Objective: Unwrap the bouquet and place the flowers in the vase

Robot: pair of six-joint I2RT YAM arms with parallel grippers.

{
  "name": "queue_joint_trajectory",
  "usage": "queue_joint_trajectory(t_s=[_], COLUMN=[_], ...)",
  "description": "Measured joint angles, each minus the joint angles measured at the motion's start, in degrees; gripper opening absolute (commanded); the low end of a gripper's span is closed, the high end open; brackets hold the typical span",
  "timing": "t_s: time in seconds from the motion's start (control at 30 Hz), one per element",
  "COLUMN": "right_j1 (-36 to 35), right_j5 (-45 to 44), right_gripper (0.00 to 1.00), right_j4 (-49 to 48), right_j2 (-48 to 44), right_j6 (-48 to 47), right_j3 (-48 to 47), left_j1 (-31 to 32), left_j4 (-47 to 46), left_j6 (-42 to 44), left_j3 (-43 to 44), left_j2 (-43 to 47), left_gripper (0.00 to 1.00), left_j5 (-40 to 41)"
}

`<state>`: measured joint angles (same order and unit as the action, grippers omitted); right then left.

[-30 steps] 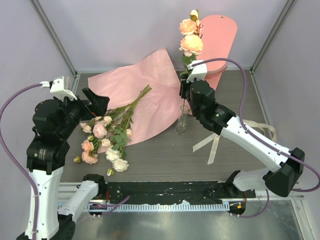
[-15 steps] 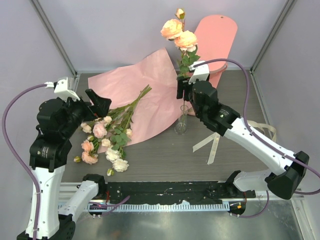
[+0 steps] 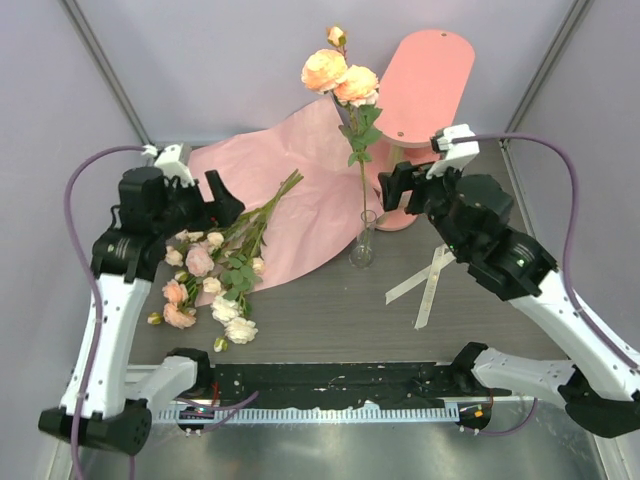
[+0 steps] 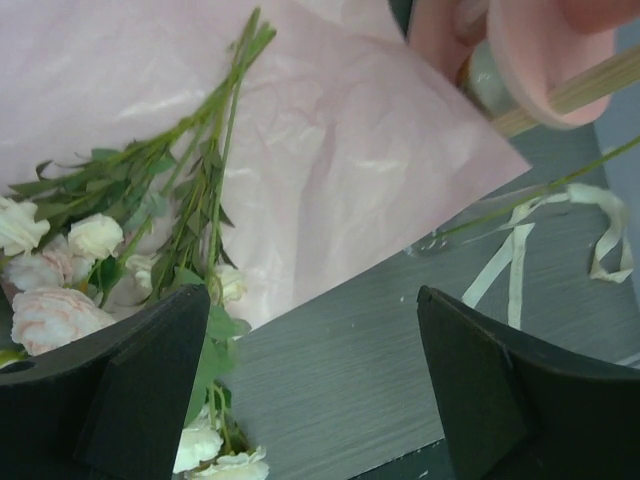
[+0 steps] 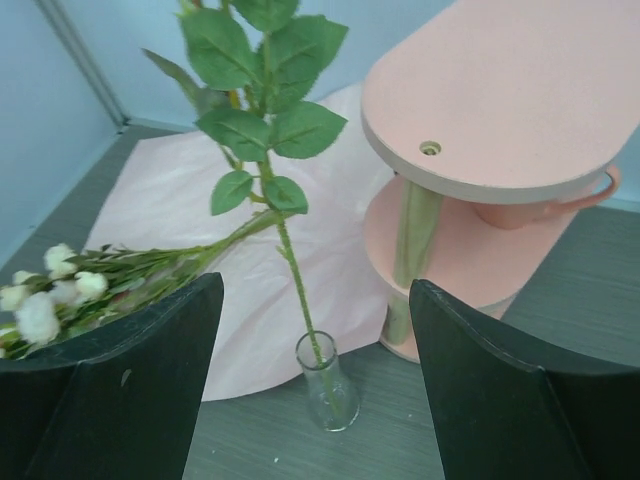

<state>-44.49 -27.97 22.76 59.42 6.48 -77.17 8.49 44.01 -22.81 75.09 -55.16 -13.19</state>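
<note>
The bouquet lies undone: its pink paper [image 3: 290,190] is spread flat at the back left, with loose flowers [image 3: 215,270] lying half on it, heads toward the near left. The clear vase [image 3: 362,245] stands mid-table and holds one long leafy stem [image 5: 290,250] topped with peach roses [image 3: 340,78], leaning a little left. My right gripper [image 3: 400,190] is open just right of that stem, apart from it, with the vase [image 5: 325,385] between its fingers in the wrist view. My left gripper [image 3: 215,195] is open and empty above the stems [image 4: 200,170] of the lying flowers.
A pink tiered shelf [image 3: 425,90] stands at the back right, close behind the vase. Cream ribbon [image 3: 430,280] lies on the grey table right of the vase. Grey walls and metal posts enclose the back and sides.
My right gripper opened, let go of the rose stem and drew back to the right; the stem now stands alone in the vase. My left arm moved lower over the lying flowers.
</note>
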Motion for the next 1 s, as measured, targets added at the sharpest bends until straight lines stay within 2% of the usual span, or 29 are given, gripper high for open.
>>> queue_joint_trajectory(t_s=[0.03, 0.13, 0.3, 0.4, 0.53, 0.6, 0.83, 1.0], right_j1=[0.0, 0.0, 0.0, -0.2, -2.6, -4.3, -8.8, -9.0], right_j5=[1.9, 10.6, 27.7, 36.3, 43.4, 44.1, 42.5, 39.7], right_gripper=[0.82, 0.82, 0.81, 0.81, 0.81, 0.81, 0.81, 0.81], right_j4=[0.2, 0.4, 0.1, -1.9, -3.0, -2.8, -2.1, -3.1], right_j2=[-1.3, -4.9, -6.5, -5.5, -2.5, -0.8, -1.0, -1.5], right_j6=[-0.4, -2.2, -4.5, -4.7, -5.0, -6.0, -9.0, -9.2], right_j3=[0.0, 0.1, 0.3, 2.1, 5.3, 6.8, 9.6, 11.7], left_j1=[0.0, 0.0, 0.5, 2.7, 7.6, 9.2, 9.7, 9.8], left_j4=[0.7, 5.2, 9.6, 11.8, 13.6, 13.6, 13.1, 13.1], left_j6=[0.8, 3.9, 8.6, 9.8, 10.9, 11.3, 11.2, 11.1], left_j3=[0.1, 2.7, 5.8, 6.0, 8.2, 8.3, 8.5, 13.4], left_j2=[-2.1, -11.1, -29.2, -35.6, -42.6, -44.7, -47.3, -52.0], left_gripper=[0.73, 0.55, 0.41, 0.36, 0.39, 0.43, 0.43, 0.35], left_j5=[-0.4, -1.2, -0.9, 1.9, 7.4, 9.2, 12.6, 12.5])
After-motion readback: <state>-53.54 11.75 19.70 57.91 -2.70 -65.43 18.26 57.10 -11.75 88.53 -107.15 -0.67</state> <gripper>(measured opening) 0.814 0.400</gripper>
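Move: The bouquet's bared stems, where the left fingers are headed, lie about 9 cm ahead of the left hand, 3 cm to its right and 29 cm below. The white roses are some 12 cm back and 2 cm left of that hand; the pink rose is 2 cm ahead and 13 cm left. From the right hand those stems are 7 cm ahead, 31 cm left and 37 cm below; the vase stands 6 cm ahead, 5 cm left. The bouquet's stems are what the left hand drops to, going down about 24 cm and some 8 cm forward, tipping roughly 45 degrees towards the table while its open fingers narrow to under half and come close over one stem; contact can't be seen. The empty right hand draws back and swings left across the near side of the vase, turning counter-clockwise, rising slightly before it sinks. ##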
